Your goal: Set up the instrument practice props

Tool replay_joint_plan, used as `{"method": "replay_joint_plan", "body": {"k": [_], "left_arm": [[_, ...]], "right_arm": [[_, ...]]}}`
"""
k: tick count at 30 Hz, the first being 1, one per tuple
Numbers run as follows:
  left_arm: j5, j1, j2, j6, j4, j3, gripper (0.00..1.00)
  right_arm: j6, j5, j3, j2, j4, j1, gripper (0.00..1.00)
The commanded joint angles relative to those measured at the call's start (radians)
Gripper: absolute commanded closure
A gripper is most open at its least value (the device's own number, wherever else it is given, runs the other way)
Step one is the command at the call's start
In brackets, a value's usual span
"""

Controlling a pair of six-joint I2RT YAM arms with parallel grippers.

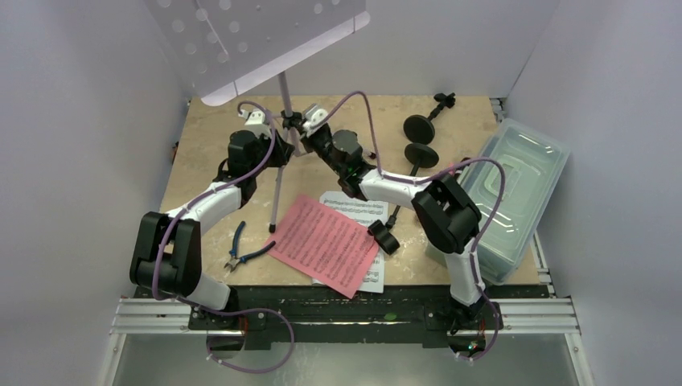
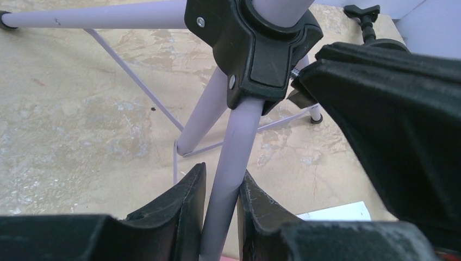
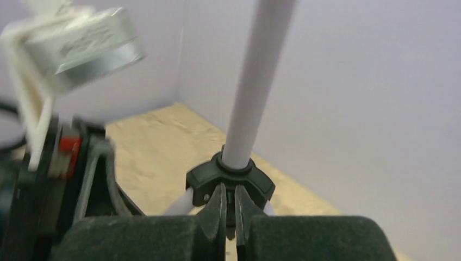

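Observation:
The lavender perforated music desk [image 1: 257,40] stands tall on its pole [image 1: 284,92] at the back of the table. My left gripper [image 2: 223,185] is shut on one slim lavender tripod leg [image 2: 231,157] just below the black hub [image 2: 255,49]. From the other side, my right gripper [image 3: 230,204] is shut on a small knob at the hub [image 3: 231,182]. A pink sheet-music page [image 1: 326,241] lies over a white page [image 1: 354,205] near the front. A black microphone [image 1: 384,237] rests beside them. Two black round-based poles [image 1: 418,129] lie at the back right.
Blue-handled pliers [image 1: 241,249] lie at the front left, near the end of a tripod leg [image 1: 273,213]. A clear plastic tub [image 1: 507,193] fills the right edge. Grey walls enclose the tan table [image 1: 193,161] on three sides.

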Motion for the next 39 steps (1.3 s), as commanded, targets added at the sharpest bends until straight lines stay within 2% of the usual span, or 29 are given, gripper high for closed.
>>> {"method": "replay_joint_plan", "body": {"k": [1, 5, 8, 11, 14, 16, 17, 19, 22, 24, 32, 39], "left_arm": [[-0.038, 0.009, 0.037, -0.086, -0.144, -0.001, 1.00], [-0.037, 0.010, 0.047, -0.086, -0.144, 0.002, 1.00], [-0.038, 0.010, 0.050, -0.083, -0.146, 0.003, 1.00], [-0.047, 0.009, 0.050, -0.076, -0.150, 0.002, 1.00], [-0.056, 0.010, 0.049, -0.067, -0.156, 0.004, 1.00], [-0.061, 0.009, 0.047, -0.062, -0.160, 0.004, 1.00], [-0.065, 0.009, 0.046, -0.060, -0.161, 0.005, 1.00], [-0.068, 0.009, 0.044, -0.055, -0.163, 0.005, 1.00], [-0.072, 0.010, 0.043, -0.046, -0.164, 0.005, 1.00], [-0.075, 0.009, 0.043, -0.036, -0.166, 0.008, 1.00], [-0.088, 0.011, 0.042, 0.029, -0.186, 0.024, 1.00], [-0.121, 0.011, 0.080, 0.163, -0.261, 0.068, 1.00]], "right_arm": [[0.730, 0.046, 0.068, -0.112, -0.368, -0.075, 1.00], [1.326, -0.038, 0.099, -0.101, -0.624, -0.144, 1.00], [1.686, -0.206, 0.094, -0.076, -0.584, -0.173, 1.00], [1.965, -0.255, 0.101, -0.052, -0.517, -0.174, 1.00], [2.161, -0.277, 0.139, -0.031, -0.470, -0.151, 1.00], [2.225, -0.250, 0.153, -0.035, -0.459, -0.140, 0.83], [2.240, -0.236, 0.158, -0.041, -0.459, -0.138, 0.70], [2.258, -0.204, 0.147, -0.055, -0.442, -0.138, 0.39], [2.237, -0.180, 0.078, -0.101, -0.409, -0.138, 0.13], [2.173, -0.167, 0.034, -0.142, -0.425, -0.138, 0.02], [1.835, -0.056, -0.210, -0.354, -0.476, -0.138, 0.01], [1.353, -0.052, -0.284, -0.516, -0.597, -0.142, 0.01]]}}
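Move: The right hand's shut fingertips are already on the black clamp knob, so the knob lies practically at the hand point. The tripod hub that carries the knob is about 3 cm to the left and 1 cm farther out, level with it; the leg kept in the left fingers crosses some 8 cm back, 4 cm left and 8 cm below. From the left hand the knob is about 7 cm ahead, 4 cm right and 8 cm up. Pinching the clamp knob, the right hand rolls about its own pointing direction, clockwise as seen from behind the hand, by roughly 100 degrees with the fingers shut. Still rolling a little, it opens wide and lets go, then backs off right and back some 9 cm from the hub, rolling partly back. The left fingers keep their hold on the leg, swaying about 1 cm right, then partly back. ##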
